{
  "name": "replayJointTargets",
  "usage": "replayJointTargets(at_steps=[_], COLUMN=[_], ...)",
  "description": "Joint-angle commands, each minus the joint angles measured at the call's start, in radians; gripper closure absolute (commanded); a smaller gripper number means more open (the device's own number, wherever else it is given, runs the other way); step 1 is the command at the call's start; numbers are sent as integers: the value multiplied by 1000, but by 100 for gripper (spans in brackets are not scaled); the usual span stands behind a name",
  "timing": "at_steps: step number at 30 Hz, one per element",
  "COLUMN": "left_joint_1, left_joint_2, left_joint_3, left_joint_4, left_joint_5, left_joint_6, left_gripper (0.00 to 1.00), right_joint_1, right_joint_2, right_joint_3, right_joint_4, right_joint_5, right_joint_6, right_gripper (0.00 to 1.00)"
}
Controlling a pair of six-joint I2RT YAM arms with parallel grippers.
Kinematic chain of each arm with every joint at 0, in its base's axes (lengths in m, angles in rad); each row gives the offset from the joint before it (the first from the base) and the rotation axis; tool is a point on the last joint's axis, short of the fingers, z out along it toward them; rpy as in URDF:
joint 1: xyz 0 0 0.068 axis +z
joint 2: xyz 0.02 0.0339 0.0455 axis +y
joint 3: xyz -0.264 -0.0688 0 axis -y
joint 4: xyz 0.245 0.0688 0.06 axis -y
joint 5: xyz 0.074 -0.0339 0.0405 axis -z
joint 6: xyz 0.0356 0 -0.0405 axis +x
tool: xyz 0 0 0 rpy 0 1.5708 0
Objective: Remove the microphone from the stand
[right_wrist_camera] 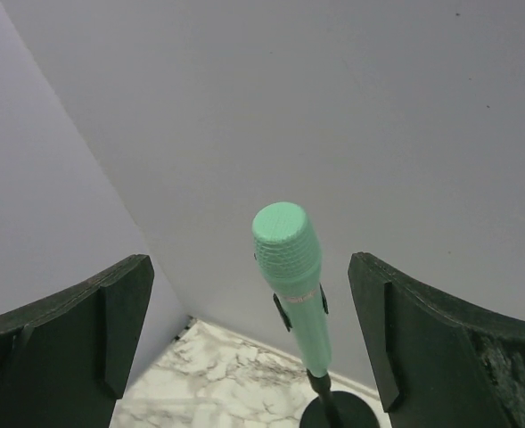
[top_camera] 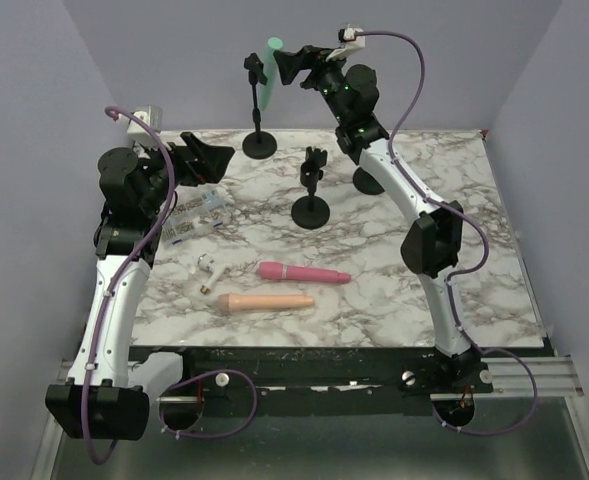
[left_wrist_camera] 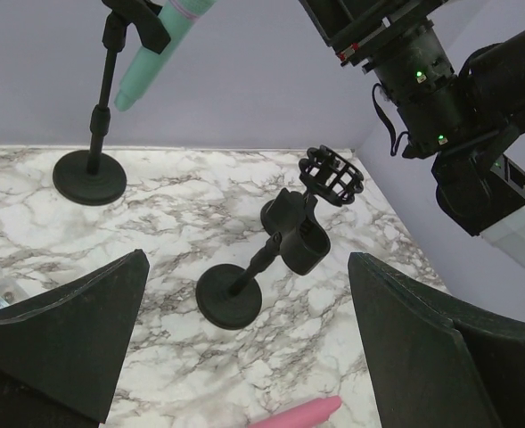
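Observation:
A mint-green microphone (top_camera: pixel 269 72) sits clipped in a tall black stand (top_camera: pixel 258 142) at the back of the marble table. It also shows in the right wrist view (right_wrist_camera: pixel 291 278) and in the left wrist view (left_wrist_camera: pixel 159 49). My right gripper (top_camera: pixel 292 66) is open, raised level with the microphone's head, just to its right, not touching it. In the right wrist view the microphone stands between the open fingers (right_wrist_camera: pixel 422 357), further off. My left gripper (top_camera: pixel 209 160) is open and empty at the left, above the table.
A second, empty black stand (top_camera: pixel 311 205) stands mid-table, also in the left wrist view (left_wrist_camera: pixel 271 259). A pink microphone (top_camera: pixel 302 272) and a peach one (top_camera: pixel 269 301) lie near the front. A third stand's base (top_camera: pixel 368 181) sits behind my right arm. Small clear items (top_camera: pixel 202 215) lie at the left.

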Motion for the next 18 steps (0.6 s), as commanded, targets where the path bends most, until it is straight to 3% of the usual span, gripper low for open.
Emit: replayJointTargets(at_steps=[1,9,18], left_joint_1=[6,6,6], left_joint_2=[10,49,109], left_joint_3=[-10,-11,4], left_joint_4=[31,28,17], left_joint_5=[33,33,59], left_joint_6=[-7,-1,-2], left_gripper=[2,2,2], right_joint_1=[2,-35,-69], right_joint_2=[55,156,192], right_joint_3=[63,145,184], right_joint_4=[-45,-33,-20], right_joint_5=[-206,-276,-300], right_joint_6=[-191,-309,-264], right_gripper=[0,0,0])
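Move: The green microphone in its clip is what the open right hand goes for; its middle lies about 8 cm ahead of that hand, some 6 cm to the left and roughly 9 cm below. Its stand rises about 4 cm left of the microphone, with the stand's middle some 24 cm below the hand. The nearer empty stand is about 16 cm back and 6 cm right of the hand, far below. From the left hand the green microphone lies roughly 30 cm ahead and 10 cm to the right. The right hand sinks about 6.5 cm from above towards the green microphone, easing some 3.5 cm forward in the later part and swinging slightly left then back, while it rolls its left side down by nearly 20 degrees and tips its fingers up a little; the fingers stay wide open and haven't closed on anything. The left hand, open and empty, sinks and creeps forward a few centimetres, its fingertips dipping slightly. ##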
